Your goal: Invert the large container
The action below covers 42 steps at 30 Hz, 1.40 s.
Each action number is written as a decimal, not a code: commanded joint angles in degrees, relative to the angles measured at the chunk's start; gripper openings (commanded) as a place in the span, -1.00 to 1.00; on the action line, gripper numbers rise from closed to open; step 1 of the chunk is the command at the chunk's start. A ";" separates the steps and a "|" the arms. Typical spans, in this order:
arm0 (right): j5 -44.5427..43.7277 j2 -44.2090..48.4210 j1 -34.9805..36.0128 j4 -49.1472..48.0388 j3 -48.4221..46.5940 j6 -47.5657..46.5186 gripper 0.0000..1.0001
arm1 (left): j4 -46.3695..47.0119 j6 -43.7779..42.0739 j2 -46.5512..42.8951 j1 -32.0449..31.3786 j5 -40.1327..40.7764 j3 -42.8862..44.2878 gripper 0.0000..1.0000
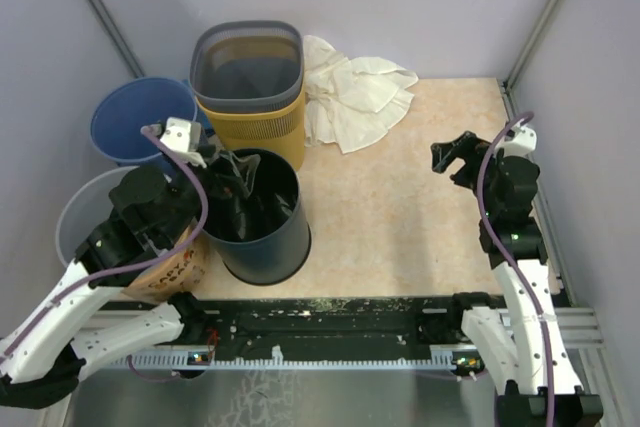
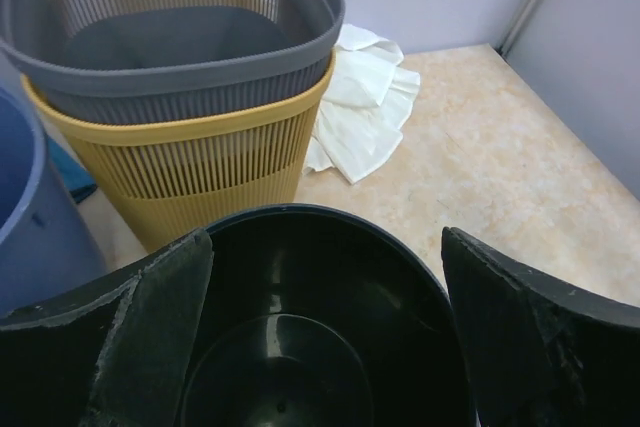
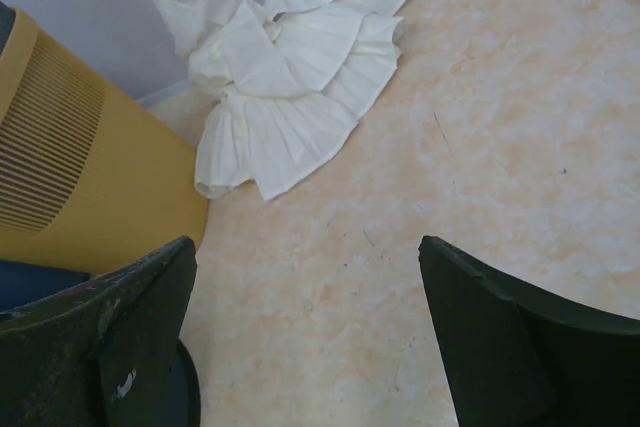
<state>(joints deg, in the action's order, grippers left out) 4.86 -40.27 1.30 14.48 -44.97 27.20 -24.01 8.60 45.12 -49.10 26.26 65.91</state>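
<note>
The large container is a dark navy round bin [image 1: 265, 242]. It stands upright with its mouth up at the table's front left. Its empty inside fills the lower part of the left wrist view [image 2: 320, 337]. My left gripper [image 1: 232, 179] is open and empty. It hangs over the left part of the bin's mouth, with the fingers spread above the rim [image 2: 325, 237]. My right gripper [image 1: 455, 159] is open and empty. It hovers over bare table [image 3: 330, 327] at the right, well apart from the bin.
A grey slatted basket [image 1: 247, 62] sits nested in a yellow one [image 1: 255, 127] just behind the bin. A blue bucket [image 1: 135, 117] and a pale translucent bucket [image 1: 80, 217] stand at the left. A white cloth [image 1: 355, 97] lies at the back. Walls close in both sides.
</note>
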 commanded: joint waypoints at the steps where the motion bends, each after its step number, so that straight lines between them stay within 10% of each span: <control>1: -2.10 -1.25 -0.34 -2.88 -0.89 2.70 0.86 | -4.03 2.56 -2.57 0.15 4.22 0.05 1.00; 13: 4.81 -4.16 -0.33 -5.61 1.30 5.83 0.87 | -3.67 2.19 3.28 0.17 2.66 5.18 1.00; 17: 5.62 -6.06 -0.33 -3.19 -0.03 5.95 0.87 | -8.27 1.22 17.04 1.10 10.08 18.13 1.00; 32: 2.61 -5.41 -0.33 6.27 -2.38 -0.11 0.88 | -18.39 1.69 57.77 16.23 -19.96 65.25 1.00; 42: 3.71 -5.21 -0.33 5.93 -1.61 0.29 0.88 | -19.05 0.36 63.59 16.23 -14.88 64.62 0.90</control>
<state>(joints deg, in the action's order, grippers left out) 7.70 -46.39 1.30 22.46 -44.77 28.12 -42.37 10.17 108.71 -33.06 9.13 129.82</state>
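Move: The gray basket's right rim, nested in the yellow one, lies about 22 cm ahead of the left hand, 10 cm right and 4 cm below. The dark bin stands almost straight beneath, its middle some 22 cm down and 2 cm ahead; the white cloth lies on the table 32 cm ahead, 19 cm right. From the right hand, that rim is about 16 cm ahead, 26 cm left and 5 cm higher. Left hand, open, arcs about 22 cm forward and rightward onto the gray basket's right rim; right hand sinks 6 cm. ##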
